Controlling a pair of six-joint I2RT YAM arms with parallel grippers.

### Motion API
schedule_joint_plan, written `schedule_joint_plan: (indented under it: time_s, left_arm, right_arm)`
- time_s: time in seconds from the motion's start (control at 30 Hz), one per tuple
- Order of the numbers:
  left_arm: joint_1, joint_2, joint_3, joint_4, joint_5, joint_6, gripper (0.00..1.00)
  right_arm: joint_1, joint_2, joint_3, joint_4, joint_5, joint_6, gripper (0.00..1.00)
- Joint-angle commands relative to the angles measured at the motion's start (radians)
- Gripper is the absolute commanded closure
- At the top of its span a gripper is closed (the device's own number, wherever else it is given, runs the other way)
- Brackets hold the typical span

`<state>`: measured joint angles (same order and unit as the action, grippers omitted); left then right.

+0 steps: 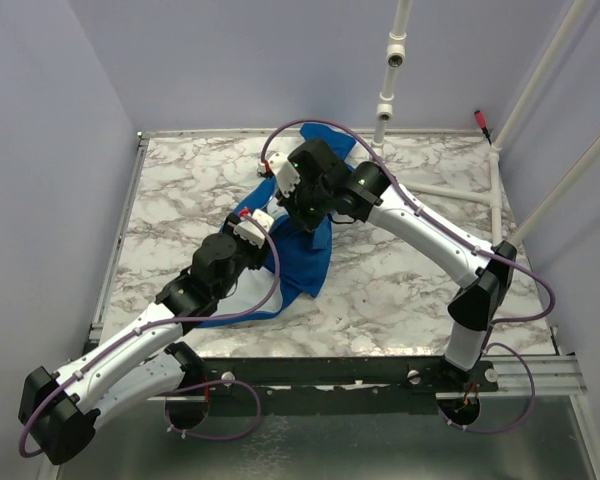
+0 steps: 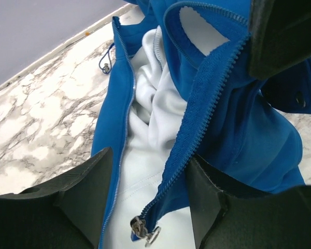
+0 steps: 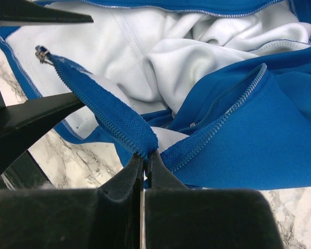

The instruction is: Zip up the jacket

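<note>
The royal-blue jacket (image 1: 305,262) lies open on the marble table, its pale lining (image 2: 145,124) showing. My right gripper (image 3: 145,155) is shut on the toothed zipper edge (image 3: 114,116) and holds that strip taut, up off the lining. The metal zipper slider (image 2: 142,231) sits at the strip's low end, with its round pull hanging. My left gripper (image 2: 149,155) is open and straddles the strip just above the slider, one finger (image 2: 88,192) on each side. The other zipper row (image 2: 125,119) runs along the jacket's left flap. From above, both grippers (image 1: 267,222) (image 1: 292,212) meet over the jacket.
The marble tabletop (image 1: 180,190) surrounds the jacket, edged by a metal frame (image 1: 120,230). White pipes (image 1: 390,60) rise at the back and right. A blue drawstring with a metal tip (image 2: 106,65) lies near the jacket's collar.
</note>
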<state>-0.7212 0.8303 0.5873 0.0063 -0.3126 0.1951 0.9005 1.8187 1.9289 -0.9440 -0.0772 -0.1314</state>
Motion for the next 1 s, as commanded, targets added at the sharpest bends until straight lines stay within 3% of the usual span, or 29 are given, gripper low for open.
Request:
schedule_joint_plan:
  time_s: [0.0,0.23,0.5,0.8,0.97]
  left_arm:
    - [-0.001,-0.023,-0.008,-0.069,0.112,-0.019,0.43]
    - [-0.001,-0.018,0.007,-0.106,0.174,-0.019,0.55]
    - [0.000,-0.021,0.027,-0.116,0.174,-0.038,0.78]
    - [0.001,-0.044,0.031,-0.118,0.257,-0.044,0.85]
    - [0.001,-0.032,0.063,-0.111,0.334,-0.078,0.94]
  right_arm:
    - [0.009,-0.050,-0.009,-0.003,0.003,0.003,0.99]
    - [0.009,-0.068,-0.031,0.001,0.005,-0.003,0.99]
    - [0.002,-0.107,-0.092,0.024,0.005,-0.003,0.99]
    - [-0.027,-0.182,-0.204,0.091,-0.033,0.006,0.99]
    - [-0.038,-0.238,-0.307,0.182,-0.081,0.007,0.99]
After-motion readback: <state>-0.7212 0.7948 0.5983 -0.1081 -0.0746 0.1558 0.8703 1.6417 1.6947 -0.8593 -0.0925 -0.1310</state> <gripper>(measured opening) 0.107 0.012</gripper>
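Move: The slider end of the blue zipper strip hangs between the left hand's open fingers, about 3 cm back of the hand point, 1 cm to its left and 1 cm below. The right hand's closed fingers, with the strip's other end pinched in them, are some 8 cm to the left hand's right, 2 cm ahead and 3 cm higher; the opposite zipper edge lies about 10 cm ahead, 4 cm left and 17 cm below. From the right hand the slider end is roughly 9 cm left, 5 cm back and 4 cm lower. The zipper strip is pinched just ahead of its slider end as the left fingers close from about half open to nearly shut, that hand easing about 3 cm back and 3 cm right while dipping some 2 cm, then rising slightly, and turning about 15 degrees clockwise. The right hand keeps its pinch on the strip and goes mainly right, about 3.5 cm, and a little back. ##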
